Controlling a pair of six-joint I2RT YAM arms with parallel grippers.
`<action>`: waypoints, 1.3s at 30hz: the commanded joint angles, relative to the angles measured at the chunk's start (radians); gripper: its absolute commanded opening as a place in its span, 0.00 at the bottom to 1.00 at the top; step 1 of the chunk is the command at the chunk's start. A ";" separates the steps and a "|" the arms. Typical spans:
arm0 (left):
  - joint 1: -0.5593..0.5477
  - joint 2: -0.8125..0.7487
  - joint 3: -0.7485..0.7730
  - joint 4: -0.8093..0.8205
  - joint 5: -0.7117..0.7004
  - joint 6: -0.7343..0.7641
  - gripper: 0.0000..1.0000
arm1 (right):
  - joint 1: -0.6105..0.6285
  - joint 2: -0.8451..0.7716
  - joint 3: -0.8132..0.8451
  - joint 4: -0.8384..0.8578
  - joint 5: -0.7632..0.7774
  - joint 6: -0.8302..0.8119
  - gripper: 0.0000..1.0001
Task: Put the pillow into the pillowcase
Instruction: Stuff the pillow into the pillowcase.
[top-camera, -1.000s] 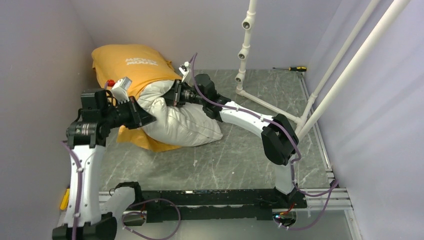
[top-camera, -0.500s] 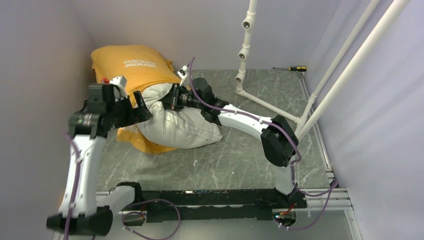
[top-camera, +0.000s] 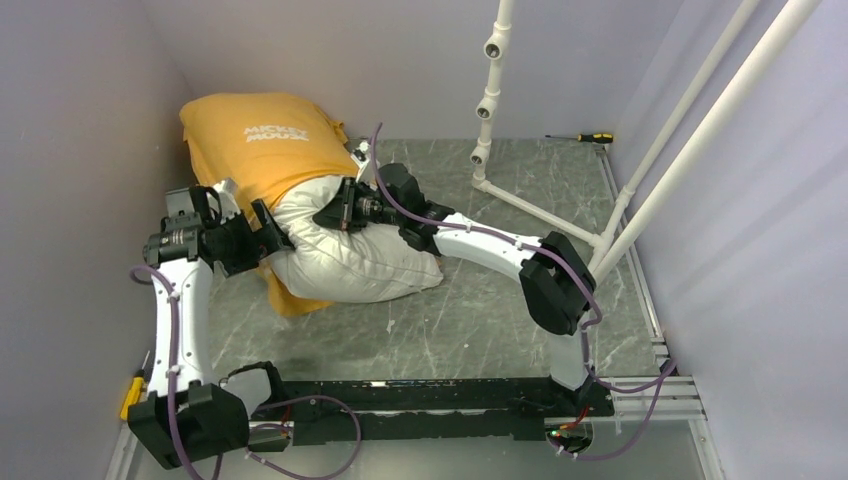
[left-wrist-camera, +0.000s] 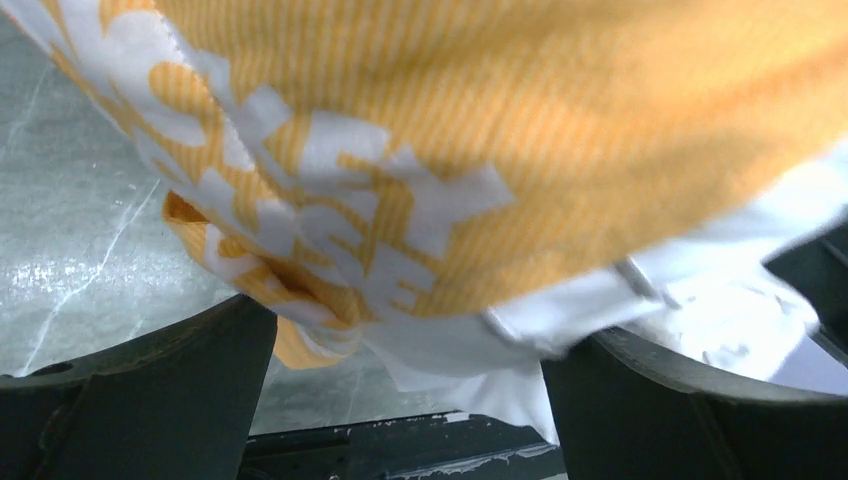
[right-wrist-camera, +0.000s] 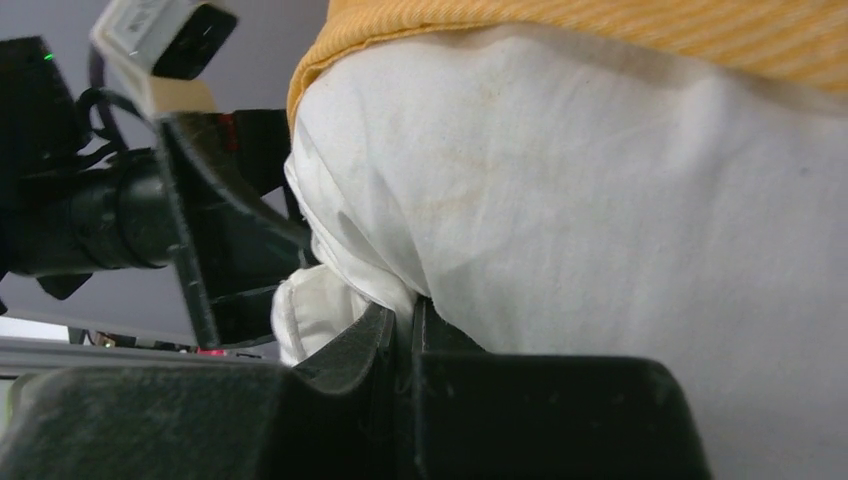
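The orange-yellow pillowcase (top-camera: 260, 150) lies at the far left of the table against the wall, its mouth facing the arms. Out of the mouth sticks the near half of the white pillow (top-camera: 350, 265). My left gripper (top-camera: 270, 232) is at the left edge of the mouth and stands open. In the left wrist view its fingers (left-wrist-camera: 150, 400) are wide apart, with the pillowcase hem (left-wrist-camera: 330, 250) and the pillow (left-wrist-camera: 560, 320) hanging loose just beyond them. My right gripper (right-wrist-camera: 405, 320) is shut on a fold of the pillow (right-wrist-camera: 620, 220), just below the pillowcase rim (right-wrist-camera: 600, 30).
A white pipe frame (top-camera: 490, 100) stands at the back right. A yellow-handled screwdriver (top-camera: 590, 137) lies by the far wall. Another yellow tool (top-camera: 130, 397) sits at the near left corner. Purple walls close in on the left, back and right.
My left gripper has opened and let go of the pillowcase edge. Its arm has drawn back to the left and dropped lower. The right gripper has dropped slightly, still holding the pillow.
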 joint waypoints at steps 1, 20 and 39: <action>0.045 -0.119 0.044 0.091 -0.006 0.024 0.99 | -0.067 -0.052 0.004 -0.001 0.130 0.001 0.00; 0.045 -0.075 -0.050 0.250 0.096 0.004 0.99 | -0.196 -0.067 -0.067 -0.111 0.174 0.058 0.00; -0.105 -0.212 -0.046 0.390 0.485 -0.234 0.00 | -0.195 -0.125 -0.151 0.002 0.043 0.093 0.00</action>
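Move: The pillowcase rim I want hangs about 4 cm ahead of my open left hand and 1 cm to its right, near its height. The bare white end of the pillow is some 15 cm to this hand's right and 2 cm back. The stuffed body of the case bulges about 18 cm ahead and 1 cm left. From my right hand, already clamped on the pillow, that rim lies about 9 cm left, level fore and aft, and slightly lower. I lift my open left hand about 10 cm, tipping it up, then bring it back down and forward to the pillowcase rim, close the fingers on the printed edge and carry on rightward and up. My right hand keeps its pinch on the pillow and drags it some 7 cm forward and 8 cm right, turning slightly clockwise. ##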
